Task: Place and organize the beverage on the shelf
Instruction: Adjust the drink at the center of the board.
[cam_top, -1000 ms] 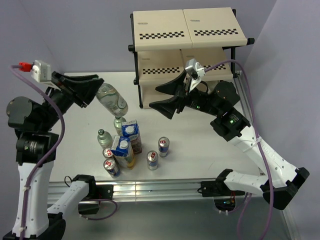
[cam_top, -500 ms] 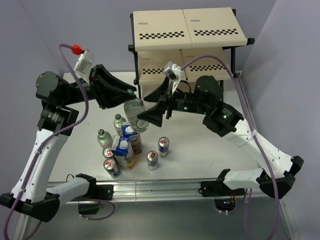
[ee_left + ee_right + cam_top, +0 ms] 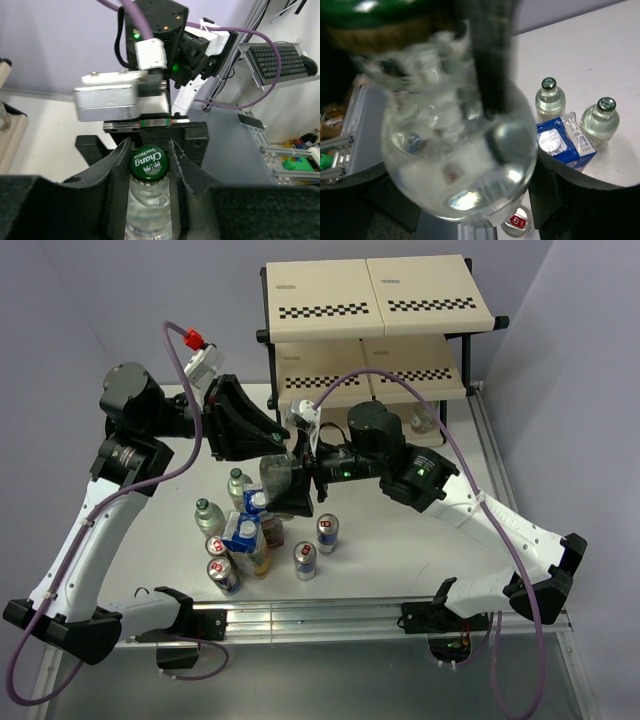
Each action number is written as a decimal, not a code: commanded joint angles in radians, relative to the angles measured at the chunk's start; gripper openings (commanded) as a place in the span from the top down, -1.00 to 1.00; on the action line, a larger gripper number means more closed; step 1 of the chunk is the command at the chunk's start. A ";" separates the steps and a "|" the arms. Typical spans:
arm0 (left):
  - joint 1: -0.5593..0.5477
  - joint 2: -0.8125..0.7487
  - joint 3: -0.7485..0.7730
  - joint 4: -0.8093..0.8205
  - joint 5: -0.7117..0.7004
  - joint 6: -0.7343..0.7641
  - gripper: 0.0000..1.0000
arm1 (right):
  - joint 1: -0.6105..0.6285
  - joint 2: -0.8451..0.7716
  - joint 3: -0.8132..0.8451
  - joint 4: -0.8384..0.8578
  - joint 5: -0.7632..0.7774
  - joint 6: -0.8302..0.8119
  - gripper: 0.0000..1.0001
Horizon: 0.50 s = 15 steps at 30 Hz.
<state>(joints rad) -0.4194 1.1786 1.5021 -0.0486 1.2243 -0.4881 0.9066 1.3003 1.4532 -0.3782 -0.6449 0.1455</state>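
A clear glass bottle (image 3: 272, 475) with a green cap (image 3: 148, 162) hangs in the air above the table. My left gripper (image 3: 275, 455) is shut on its neck just under the cap, and the left wrist view shows both pads pressed on it (image 3: 149, 155). My right gripper (image 3: 290, 488) reaches in from the right around the bottle's body (image 3: 460, 170), its fingers lying against both sides. The shelf (image 3: 370, 300) stands at the back, apart from both grippers. The other drinks stand below on the table.
Two more clear bottles (image 3: 238, 483) (image 3: 207, 512), two cartons (image 3: 243, 532) (image 3: 262, 502) and several slim cans (image 3: 306, 560) (image 3: 328, 532) cluster on the table front left. The right wrist view shows bottles (image 3: 549, 97), a blue carton (image 3: 562, 140) and a can (image 3: 516, 221) beneath.
My left arm carried the bottle right, toward the middle. My right gripper swung left from the shelf, already wide open, and closed in around the bottle's body.
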 commanded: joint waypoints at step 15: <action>-0.036 -0.014 0.144 -0.197 -0.163 0.221 -0.63 | 0.017 -0.099 -0.126 0.346 -0.090 0.025 1.00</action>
<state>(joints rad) -0.4522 1.2045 1.6039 -0.2806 1.1484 -0.3107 0.9142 1.2819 1.3598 -0.2649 -0.7113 0.1211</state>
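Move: The right hand already grips the bottle by its body, its middle about at that hand's pads; the left hand holds the same bottle by the neck, with its middle roughly 8 cm below. From the right hand the lowest shelf board is some 45 cm ahead, 16 cm right and 33 cm down. Some 29 cm below that hand stand the brown carton, about 11 cm ahead and 7 cm left, and the nearest can, 6 cm ahead and 7 cm right. Nearly on the spot, the left hand keeps its pinch on the neck at first, then spreads its fingers late from about a third to three quarters open and lets go below the cap. The right hand keeps its grip on the body, easing back about 1 cm, turning barely 5 degrees counter-clockwise, and finally sinking about 1 cm. ##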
